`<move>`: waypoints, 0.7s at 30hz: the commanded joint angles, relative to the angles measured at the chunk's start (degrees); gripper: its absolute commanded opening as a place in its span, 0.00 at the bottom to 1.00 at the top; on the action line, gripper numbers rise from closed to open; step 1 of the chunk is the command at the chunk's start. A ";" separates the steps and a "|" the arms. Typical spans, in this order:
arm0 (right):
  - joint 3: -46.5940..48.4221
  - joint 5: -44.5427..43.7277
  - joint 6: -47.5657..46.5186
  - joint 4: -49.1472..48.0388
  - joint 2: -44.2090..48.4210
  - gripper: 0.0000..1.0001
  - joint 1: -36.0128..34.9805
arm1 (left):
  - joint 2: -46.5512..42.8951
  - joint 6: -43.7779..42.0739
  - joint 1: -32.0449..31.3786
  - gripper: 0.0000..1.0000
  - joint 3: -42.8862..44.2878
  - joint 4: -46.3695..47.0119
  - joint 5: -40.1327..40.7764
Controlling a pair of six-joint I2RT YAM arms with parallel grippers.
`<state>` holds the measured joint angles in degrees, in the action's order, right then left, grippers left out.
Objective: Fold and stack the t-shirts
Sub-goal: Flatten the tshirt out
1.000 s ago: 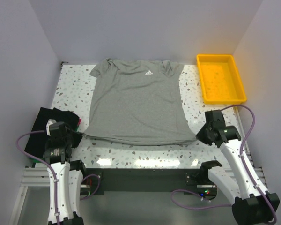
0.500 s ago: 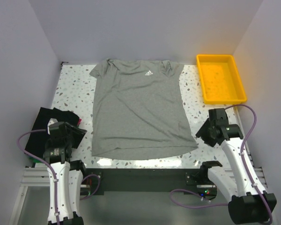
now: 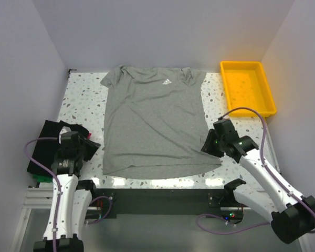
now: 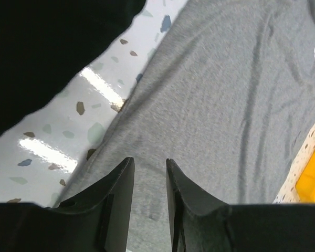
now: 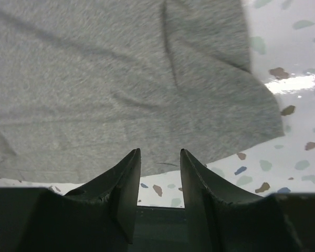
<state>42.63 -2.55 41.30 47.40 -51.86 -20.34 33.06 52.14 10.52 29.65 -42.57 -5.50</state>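
A heather-grey t-shirt [image 3: 156, 123] with a small white chest logo [image 3: 166, 82] lies spread flat, collar toward the far wall. My left gripper [image 3: 90, 149] hovers just off its lower left corner. In the left wrist view the left gripper [image 4: 148, 161] is open over the grey t-shirt [image 4: 226, 94], nothing between the fingers. My right gripper [image 3: 206, 145] is at the shirt's lower right edge. In the right wrist view it [image 5: 159, 152] is open above the hem [image 5: 121, 79], gripping nothing. A folded black t-shirt [image 3: 46, 140] lies at the left, with a green edge [image 3: 33, 179] beneath it.
A yellow plastic tray [image 3: 248, 108] stands at the back right of the speckled white table [image 3: 81, 89]; its corner [image 4: 312, 181] shows in the left wrist view. White walls close in the table on three sides. The dark arm mount [image 3: 157, 197] runs along the near edge.
Both grippers were shut on the shirt's bottom corners and have opened; the hem now lies flat. The right arm swung left over the shirt's lower right edge; the left one shifted slightly.
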 commanded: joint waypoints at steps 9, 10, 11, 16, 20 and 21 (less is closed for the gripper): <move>-3.34 -11.77 1.77 -10.57 -8.26 0.40 -14.55 | 14.65 17.72 -41.25 0.35 0.14 3.11 25.34; -3.95 -12.65 1.51 -10.92 -8.26 0.40 -14.55 | 15.80 20.26 -47.46 0.35 0.58 2.67 29.36; -4.31 -13.01 1.16 -11.27 -8.17 0.40 -14.47 | 18.07 20.54 -50.14 0.35 1.11 2.66 30.80; -6.68 -12.84 -0.25 -14.25 -10.97 0.41 -14.55 | 27.66 22.30 -62.44 0.36 6.20 1.88 37.83; -7.21 -12.04 -0.87 -15.75 -12.83 0.41 -14.47 | 34.95 23.79 -67.73 0.38 9.90 0.64 42.05; -7.21 -11.96 -0.87 -15.93 -13.01 0.41 -14.55 | 35.66 23.71 -68.09 0.38 10.60 0.99 42.41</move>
<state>35.75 -12.88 41.52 35.00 -64.53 -34.61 66.94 72.90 -55.77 37.06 -41.04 29.39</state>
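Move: Over the lower left of the t-shirt is where the left hand is bound: the cloth just inside the hem, about 14 cm to its right, 3 cm back and 10 cm below. The hem's left corner lies some 7 cm back and 3 cm right, the black stack about 18 cm left and 6 cm ahead. From the right hand, its part of the hem is roughly 3 cm left, 3 cm back and 10 cm below; the hem's right corner, 6 cm right and 1 cm back. Swinging in from beside the t-shirt, the left hand travels about 15 cm right, sinking 6 cm and drawing back slightly towards the cloth inside the hem; its wrist turns some 30 degrees clockwise while its left side rises. The right hand shifts a little left, then mostly sinks, about 7 cm in all, towards its part of the hem. Both grippers stay partly open. ##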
